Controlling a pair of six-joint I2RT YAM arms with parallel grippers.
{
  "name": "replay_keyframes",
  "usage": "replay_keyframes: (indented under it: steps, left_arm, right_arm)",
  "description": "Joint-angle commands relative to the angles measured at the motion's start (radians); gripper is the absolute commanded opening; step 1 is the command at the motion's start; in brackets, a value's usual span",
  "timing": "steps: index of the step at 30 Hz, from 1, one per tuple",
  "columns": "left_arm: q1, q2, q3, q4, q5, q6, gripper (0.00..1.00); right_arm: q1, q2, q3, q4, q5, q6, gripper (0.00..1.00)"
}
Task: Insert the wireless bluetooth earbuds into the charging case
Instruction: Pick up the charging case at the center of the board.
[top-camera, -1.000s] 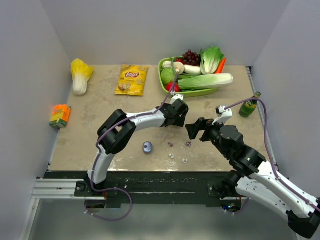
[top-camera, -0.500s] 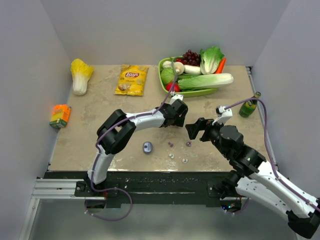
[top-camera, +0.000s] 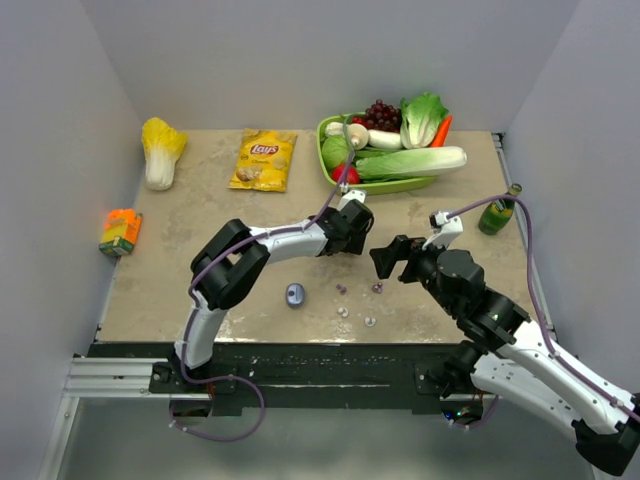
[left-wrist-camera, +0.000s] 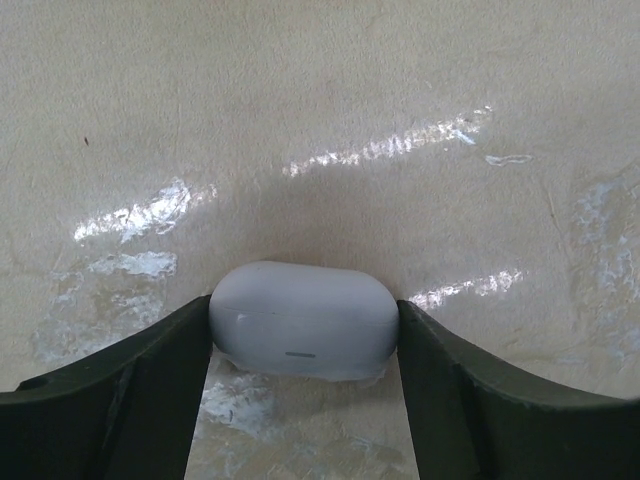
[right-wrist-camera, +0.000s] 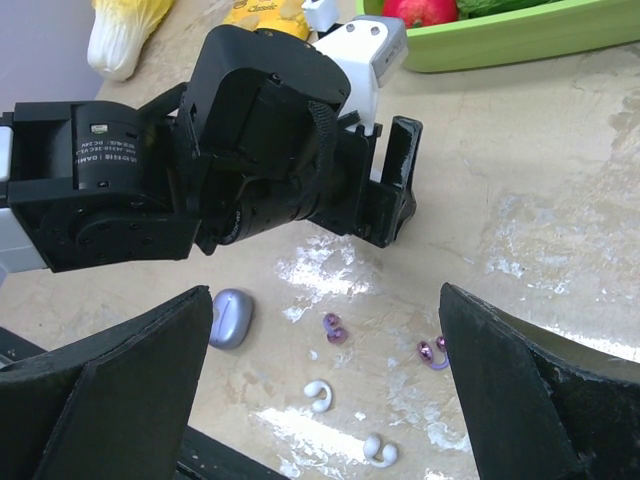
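Observation:
A pale grey-white charging case (left-wrist-camera: 303, 320), lid closed, lies on the table, and my left gripper (left-wrist-camera: 305, 312) is shut on it, both fingers touching its ends. From above, the left gripper (top-camera: 353, 226) hides that case. A second, lilac charging case (top-camera: 294, 294) (right-wrist-camera: 229, 318) lies closed nearer the front. Two lilac earbuds (right-wrist-camera: 334, 328) (right-wrist-camera: 433, 351) and two white earbuds (right-wrist-camera: 318, 395) (right-wrist-camera: 381, 451) lie loose on the table. My right gripper (right-wrist-camera: 325, 296) hangs wide open above them, holding nothing; from above, the right gripper (top-camera: 390, 258) is just right of the left one.
A green tray (top-camera: 395, 186) of vegetables and grapes stands at the back. A chips bag (top-camera: 264, 160), a cabbage (top-camera: 160, 150) and an orange carton (top-camera: 120, 231) lie to the left. A green bottle (top-camera: 497, 213) stands at the right edge.
The left gripper's jaws have closed in onto the pale charging case. Both arms have hardly shifted; the earbuds and the lilac case lie where they were.

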Motion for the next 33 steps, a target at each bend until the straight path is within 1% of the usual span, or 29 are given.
replay_keyframes:
  steps: [1, 3, 5, 6, 8, 9, 10, 12, 13, 14, 15, 16, 17, 18, 19, 20, 21, 22, 23, 24, 25, 26, 27, 29, 30, 31, 33]
  left_arm:
    - [0.006, -0.033, -0.082, -0.043, 0.043, 0.034, 0.50]
    - [0.006, -0.075, -0.102, 0.001, 0.037, 0.036, 0.38]
    - [0.008, -0.110, -0.139, 0.040, 0.036, 0.045, 0.32]
    - [0.008, -0.153, -0.151, 0.078, 0.030, 0.051, 0.25]
    - [0.008, -0.220, -0.190, 0.118, 0.023, 0.074, 0.16]
    - [0.008, -0.245, -0.205, 0.167, 0.016, 0.085, 0.04]
    - [0.008, -0.272, -0.245, 0.190, 0.010, 0.097, 0.00]
    - [0.008, -0.364, -0.300, 0.306, 0.019, 0.120, 0.00]
    - [0.008, -0.398, -0.373, 0.349, 0.023, 0.138, 0.00]
    - [0.006, -0.471, -0.413, 0.438, 0.027, 0.145, 0.00]
    - [0.006, -0.510, -0.456, 0.484, 0.042, 0.148, 0.00]
    - [0.008, -0.548, -0.552, 0.542, 0.056, 0.161, 0.00]
    - [0.006, -0.626, -0.610, 0.680, 0.078, 0.175, 0.00]
    - [0.006, -0.660, -0.666, 0.755, 0.147, 0.191, 0.00]
    - [0.003, -0.696, -0.784, 0.837, 0.184, 0.224, 0.00]
    - [0.002, -0.757, -0.843, 1.012, 0.219, 0.237, 0.00]
    - [-0.001, -0.785, -0.904, 1.102, 0.281, 0.252, 0.00]
    - [-0.009, -0.811, -1.016, 1.191, 0.301, 0.282, 0.00]
    - [-0.015, -0.852, -1.068, 1.354, 0.322, 0.301, 0.00]
    - [-0.018, -0.869, -1.116, 1.430, 0.377, 0.324, 0.00]
    - [-0.024, -0.882, -1.197, 1.502, 0.407, 0.374, 0.00]
    - [-0.027, -0.903, -1.230, 1.614, 0.424, 0.398, 0.00]
    - [-0.027, -0.914, -1.256, 1.652, 0.463, 0.422, 0.00]
    - [-0.029, -0.943, -1.303, 1.713, 0.471, 0.479, 0.00]
    - [-0.029, -0.952, -1.314, 1.727, 0.494, 0.496, 0.00]
    - [-0.030, -0.960, -1.329, 1.739, 0.504, 0.520, 0.00]
    - [-0.030, -0.977, -1.340, 1.759, 0.540, 0.565, 0.00]
  right_arm:
    - [-0.002, 0.000, 0.040, 0.028, -0.017, 0.008, 0.98]
    - [-0.002, 0.002, 0.048, 0.031, -0.018, 0.009, 0.98]
    - [-0.002, 0.005, 0.072, 0.027, -0.011, 0.002, 0.98]
    - [-0.002, 0.008, 0.081, 0.027, -0.006, -0.003, 0.98]
    - [-0.002, 0.018, 0.118, 0.022, 0.017, -0.017, 0.98]
    - [-0.002, 0.023, 0.132, 0.021, 0.032, -0.020, 0.98]
    - [-0.003, 0.028, 0.159, 0.013, 0.060, -0.020, 0.98]
    - [-0.002, 0.051, 0.186, 0.001, 0.109, -0.018, 0.98]
    - [-0.002, 0.058, 0.193, -0.004, 0.144, -0.018, 0.98]
    - [-0.002, 0.066, 0.207, -0.006, 0.161, -0.023, 0.97]
    - [-0.002, 0.075, 0.213, -0.003, 0.175, -0.025, 0.96]
    - [-0.002, 0.080, 0.220, 0.001, 0.183, -0.031, 0.95]
    - [-0.003, 0.081, 0.227, 0.014, 0.161, -0.055, 0.95]
    - [-0.002, 0.094, 0.232, 0.019, 0.137, -0.070, 0.96]
    - [-0.002, 0.101, 0.236, 0.022, 0.117, -0.081, 0.96]
    - [-0.002, 0.110, 0.250, 0.021, 0.097, -0.092, 0.98]
    - [-0.002, 0.133, 0.255, 0.021, 0.059, -0.092, 0.98]
    - [-0.002, 0.144, 0.259, 0.019, 0.049, -0.094, 0.98]
    - [-0.002, 0.155, 0.262, 0.022, 0.023, -0.104, 0.98]
    - [-0.003, 0.163, 0.258, 0.031, -0.018, -0.113, 0.98]
    - [-0.002, 0.176, 0.250, 0.046, -0.046, -0.117, 0.98]
    - [-0.002, 0.184, 0.246, 0.054, -0.073, -0.124, 0.98]
    - [-0.003, 0.193, 0.246, 0.059, -0.136, -0.132, 0.98]
    - [-0.002, 0.244, 0.250, 0.060, -0.190, -0.147, 0.98]
    - [-0.002, 0.270, 0.256, 0.056, -0.222, -0.150, 0.98]
    - [0.000, 0.293, 0.275, 0.038, -0.286, -0.158, 0.98]
    - [0.000, 0.357, 0.286, 0.024, -0.339, -0.167, 0.98]
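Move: The charging case is already between the left hand's fingers, just above the table. From there, one purple earbud lies about 14 cm back and 1 left, the other 14 back and 8 right; the blue oval thing is some 16 cm back and 12 left, all about 1 cm lower. From the right hand, the case is roughly 17 cm ahead, 5 left and 22 below. Left hand carries the pinched case about 15 cm back-left, rising, tipping up; right hand rises, then swings left-down. ##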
